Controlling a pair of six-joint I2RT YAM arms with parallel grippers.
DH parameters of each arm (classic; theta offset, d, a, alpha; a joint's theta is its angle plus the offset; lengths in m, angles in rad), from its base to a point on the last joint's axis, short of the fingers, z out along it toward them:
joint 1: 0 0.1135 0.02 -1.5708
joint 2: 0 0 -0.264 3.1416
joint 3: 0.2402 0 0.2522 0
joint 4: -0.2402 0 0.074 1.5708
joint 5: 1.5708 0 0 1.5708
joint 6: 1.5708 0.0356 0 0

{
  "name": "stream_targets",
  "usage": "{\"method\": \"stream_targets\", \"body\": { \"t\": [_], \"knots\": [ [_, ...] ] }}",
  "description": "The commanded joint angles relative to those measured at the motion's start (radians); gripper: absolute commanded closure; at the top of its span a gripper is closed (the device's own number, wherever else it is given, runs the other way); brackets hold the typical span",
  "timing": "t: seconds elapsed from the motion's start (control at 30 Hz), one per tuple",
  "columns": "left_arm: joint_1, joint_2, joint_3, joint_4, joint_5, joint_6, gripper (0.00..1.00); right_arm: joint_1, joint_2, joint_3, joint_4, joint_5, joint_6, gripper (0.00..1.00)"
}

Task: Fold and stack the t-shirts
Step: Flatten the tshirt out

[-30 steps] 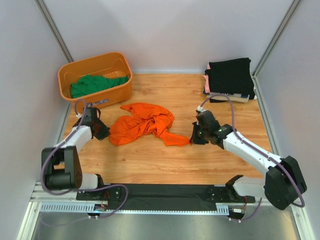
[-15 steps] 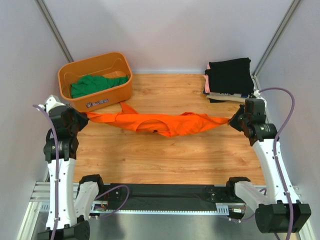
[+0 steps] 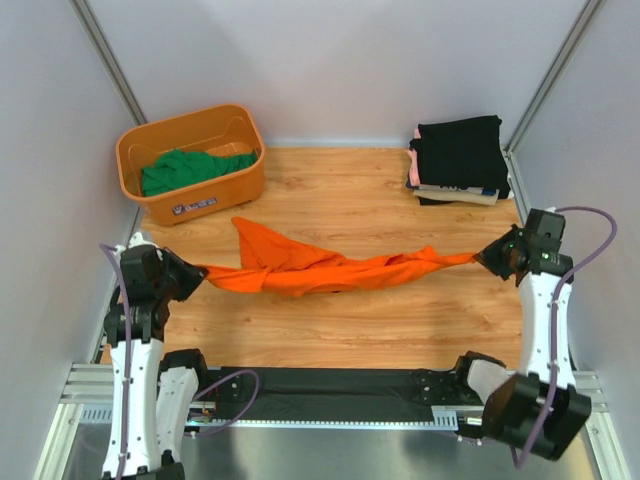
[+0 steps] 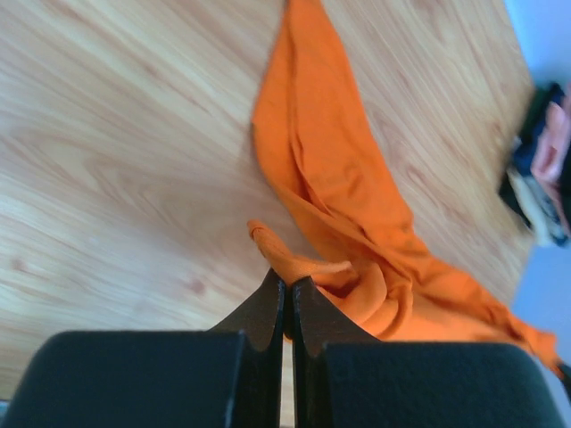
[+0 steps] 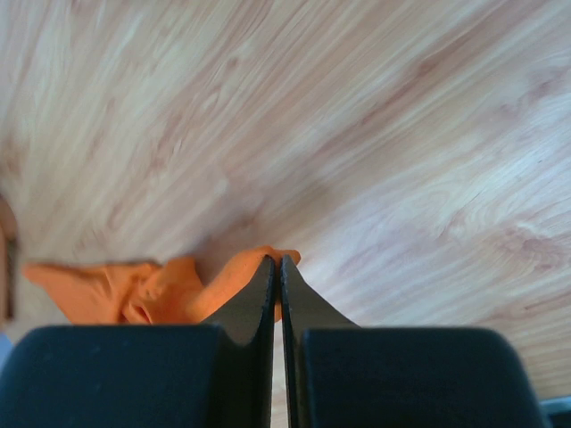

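Note:
A bright orange t-shirt (image 3: 320, 268) hangs stretched across the wooden table between my two grippers, bunched into a long band with one flap lying toward the basket. My left gripper (image 3: 196, 270) is shut on its left end (image 4: 294, 263). On the right, my other gripper (image 3: 487, 257) is shut on the opposite end (image 5: 268, 259). A green t-shirt (image 3: 190, 168) lies in the orange basket (image 3: 237, 125). At the back right sits a stack of folded t-shirts (image 3: 460, 158) with a black one on top and pale ones under it.
The basket stands at the back left against the wall. White walls close in the left, back and right sides. A black rail (image 3: 330, 385) with both arm bases runs along the near edge. The wooden tabletop (image 3: 340, 320) lies bare in front of the shirt.
Both grippers pulled apart from the crumpled shirt's sides, drawing it out into a band. Since half a second ago the band has moved nearer and now sags lower.

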Motion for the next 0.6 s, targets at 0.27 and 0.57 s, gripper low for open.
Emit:
{"method": "stream_targets", "body": {
  "t": [0.27,0.57],
  "knots": [
    [-0.315,-0.29,-0.165,0.012,0.229,-0.14,0.04,-0.153,0.508,0.457,0.012,-0.005,-0.036,0.1],
    [-0.315,0.065,0.047,0.051,0.0,0.124,0.03,0.454,0.162,0.257,-0.017,0.203,-0.018,0.01]
  ]
}}
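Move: The orange t-shirt hangs stretched between both closed grippers. Its middle is about 30 cm to the right of the left hand, 2 cm farther out and 10 cm below it; from the right hand it is roughly 33 cm left, 2 cm back and 7 cm down. Its trailing corner lies some 15 cm ahead, 6 cm right and 18 cm below the left hand. From the right hand, the folded stack stands about 29 cm straight ahead, 12 cm lower. The t-shirt is flung out and let go at both ends: the left hand, turning clockwise some 20 degrees, swings right and back and opens wide, then eases forward a little. The right hand swings forward and right about 10 cm each way, opening wide as it goes, then cuts back left and rises clear, nearer the folded stack. ##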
